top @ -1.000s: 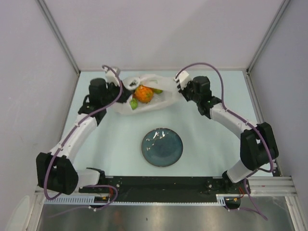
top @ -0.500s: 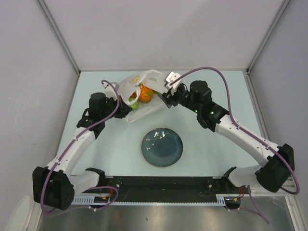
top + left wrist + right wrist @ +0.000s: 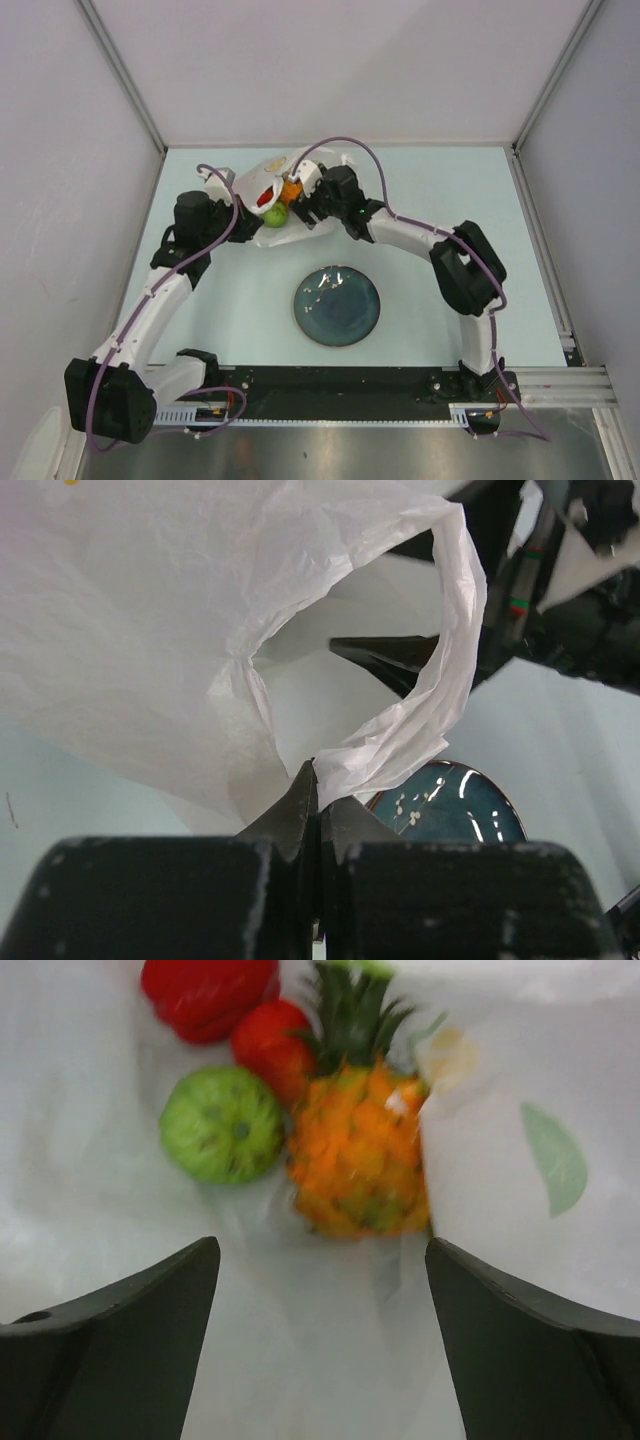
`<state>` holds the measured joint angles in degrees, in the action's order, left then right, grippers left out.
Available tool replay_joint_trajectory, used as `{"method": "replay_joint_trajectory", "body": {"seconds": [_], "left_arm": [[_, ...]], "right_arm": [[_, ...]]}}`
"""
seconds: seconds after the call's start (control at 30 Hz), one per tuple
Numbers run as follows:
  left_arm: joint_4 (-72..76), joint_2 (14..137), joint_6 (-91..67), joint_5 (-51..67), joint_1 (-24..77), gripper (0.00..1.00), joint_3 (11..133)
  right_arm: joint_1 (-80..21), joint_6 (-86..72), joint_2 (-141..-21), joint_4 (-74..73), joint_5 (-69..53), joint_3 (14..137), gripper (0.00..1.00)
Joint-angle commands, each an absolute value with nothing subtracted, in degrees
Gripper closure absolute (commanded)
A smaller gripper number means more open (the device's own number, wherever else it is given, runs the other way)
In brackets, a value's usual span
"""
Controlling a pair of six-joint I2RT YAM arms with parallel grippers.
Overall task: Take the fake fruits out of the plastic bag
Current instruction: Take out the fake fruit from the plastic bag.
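Note:
The white plastic bag (image 3: 268, 181) lies at the back of the table with its mouth held open. Inside it lie an orange pineapple (image 3: 362, 1155) with a green crown, a green round fruit (image 3: 222, 1124) and two red fruits (image 3: 210, 994); the green one (image 3: 272, 214) and the pineapple (image 3: 289, 190) also show from above. My left gripper (image 3: 320, 798) is shut on the bag's loop handle (image 3: 440, 670). My right gripper (image 3: 320, 1290) is open inside the bag mouth, just short of the pineapple, touching no fruit. From above it sits at the bag's right side (image 3: 310, 195).
A dark blue-grey plate (image 3: 336, 305) with white flower prints sits in the middle of the table, near side of the bag; it shows in the left wrist view too (image 3: 450, 805). Grey walls enclose the back and both sides.
My right arm has swung left and pushed its open gripper into the bag mouth. My left gripper has kept its hold on the handle and pulled the bag a little leftward.

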<state>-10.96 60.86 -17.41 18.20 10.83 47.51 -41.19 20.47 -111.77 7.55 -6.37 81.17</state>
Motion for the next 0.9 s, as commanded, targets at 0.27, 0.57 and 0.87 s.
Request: {"method": "replay_joint_trajectory", "body": {"seconds": [0.27, 0.57, 0.87], "left_arm": [[-10.4, 60.3, -16.1, 20.1, 8.4, 1.0, 49.2], [-9.5, 62.2, -16.5, 20.0, 6.9, 1.0, 50.3], [-9.5, 63.1, -17.4, 20.7, 5.2, 1.0, 50.3]], "right_arm": [[-40.2, 21.0, -138.1, -7.7, 2.4, 123.9, 0.0], [-39.8, 22.1, -140.8, -15.1, 1.1, 127.3, 0.0], [-40.5, 24.7, -145.5, -24.2, 7.4, 132.6, 0.0]]}}
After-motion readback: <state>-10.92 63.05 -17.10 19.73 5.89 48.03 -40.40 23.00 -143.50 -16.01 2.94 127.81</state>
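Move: The orange pineapple in the bag lies about 9 cm ahead of my right hand, 4 cm to its left and 10 cm below. At that same depth, the green fruit is some 4 cm ahead and 7 cm left of the hand, the red pepper roughly 9 cm ahead and 10 cm left. From my left hand, which already grips the bag's rim, the pineapple is about 17 cm forward, 5 cm right and 16 cm down. I swing my right hand forward and left into the bag in a low arc, about 12 cm forward and 5 cm left, opening the fingers fully on the way. Past the crest I sink some 10 cm among the fruits, easing slightly back and tipping the hand's left side down. My left hand keeps pinching the rim and drifts a couple of centimetres left. ##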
